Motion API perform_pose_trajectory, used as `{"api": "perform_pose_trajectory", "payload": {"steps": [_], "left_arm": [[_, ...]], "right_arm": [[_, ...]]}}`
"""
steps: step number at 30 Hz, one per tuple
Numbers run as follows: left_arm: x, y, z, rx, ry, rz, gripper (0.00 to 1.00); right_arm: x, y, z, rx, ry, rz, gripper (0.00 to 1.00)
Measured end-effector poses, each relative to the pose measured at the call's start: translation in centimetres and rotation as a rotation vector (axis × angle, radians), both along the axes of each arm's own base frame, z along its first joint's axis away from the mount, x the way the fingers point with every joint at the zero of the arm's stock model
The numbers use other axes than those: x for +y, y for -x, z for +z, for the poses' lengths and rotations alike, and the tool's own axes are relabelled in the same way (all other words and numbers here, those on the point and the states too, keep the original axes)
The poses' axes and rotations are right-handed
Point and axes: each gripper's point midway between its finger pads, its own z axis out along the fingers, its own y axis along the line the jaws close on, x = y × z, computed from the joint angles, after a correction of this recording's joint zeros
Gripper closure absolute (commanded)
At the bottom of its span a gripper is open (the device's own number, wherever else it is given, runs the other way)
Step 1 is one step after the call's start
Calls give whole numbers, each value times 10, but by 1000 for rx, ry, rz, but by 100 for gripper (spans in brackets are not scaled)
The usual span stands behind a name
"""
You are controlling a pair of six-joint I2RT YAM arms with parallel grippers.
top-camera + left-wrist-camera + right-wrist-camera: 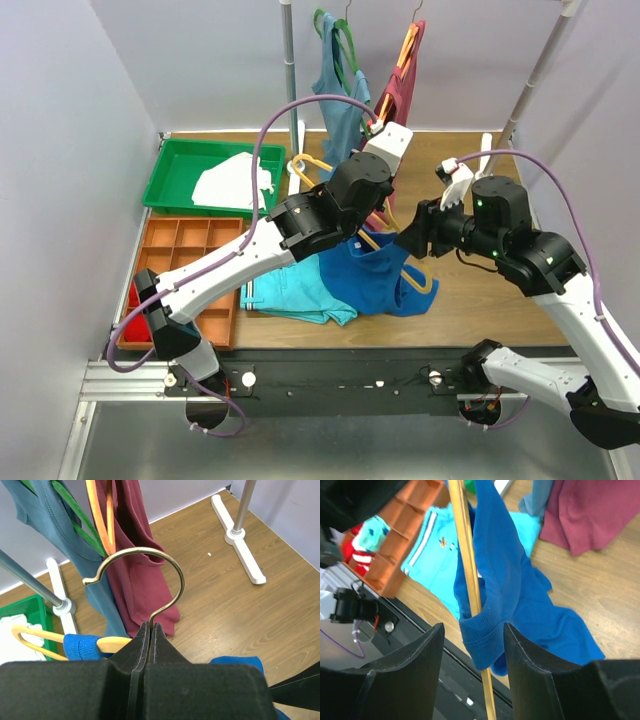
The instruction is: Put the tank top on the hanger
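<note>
The royal blue tank top (372,278) hangs partly on the light-orange hanger (308,165), its lower part pooled on the table. My left gripper (150,628) is shut on the neck of the hanger's metal hook (145,572). One blue strap (82,646) wraps the hanger's arm (114,642) to the left of the jaws. My right gripper (472,635) is open, its fingers on either side of the other strap (487,630) and the hanger's arm (467,565). In the top view the right gripper (412,240) sits at the top's right shoulder.
A grey-blue top (335,90) on a green hanger and a maroon top (400,90) hang on the rack behind. A folded turquoise garment (295,290) lies left of the blue top. A green tray (175,175) and an orange organizer (185,250) stand at the left. Rack feet (242,555) rest on the table.
</note>
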Motion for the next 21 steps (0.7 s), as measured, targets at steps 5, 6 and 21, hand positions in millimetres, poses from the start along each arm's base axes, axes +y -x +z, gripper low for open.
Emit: {"api": "perform_pose_trajectory", "payload": {"steps": [5,6,21], "left_arm": [[-4,0,-4,13,5,-4,100],[-4,-1,-4,14,7,-3,100],[-10,-2,-4,33,52,-14,62]], "right_arm": [[-1,2,-27,53,40,3,46],[-1,2,-31,63,46,3,47],[-5,8,-39,60,47,-2,99]]}}
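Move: The tank top's near strap, looped over the sloping arm of the wooden hanger, sits about 4 cm below my open right fingers and 1 cm left. The hanger's neck, shut in my left fingers, is roughly 9 cm ahead, 4 cm left and 7 cm above my right hand; the maroon top hangs some 22 cm ahead, 3 cm left and 8 cm lower. From my left hand the strap is about 9 cm back, 5 cm right and 11 cm down. I sink my right hand about 5 cm so its open fingers straddle the blue strap and the hanger arm inside it, then close them to pinch there, easing up about 1 cm as they shut. My left hand stays almost in place at the hanger's neck, and its fingers start to part only at the very end. ##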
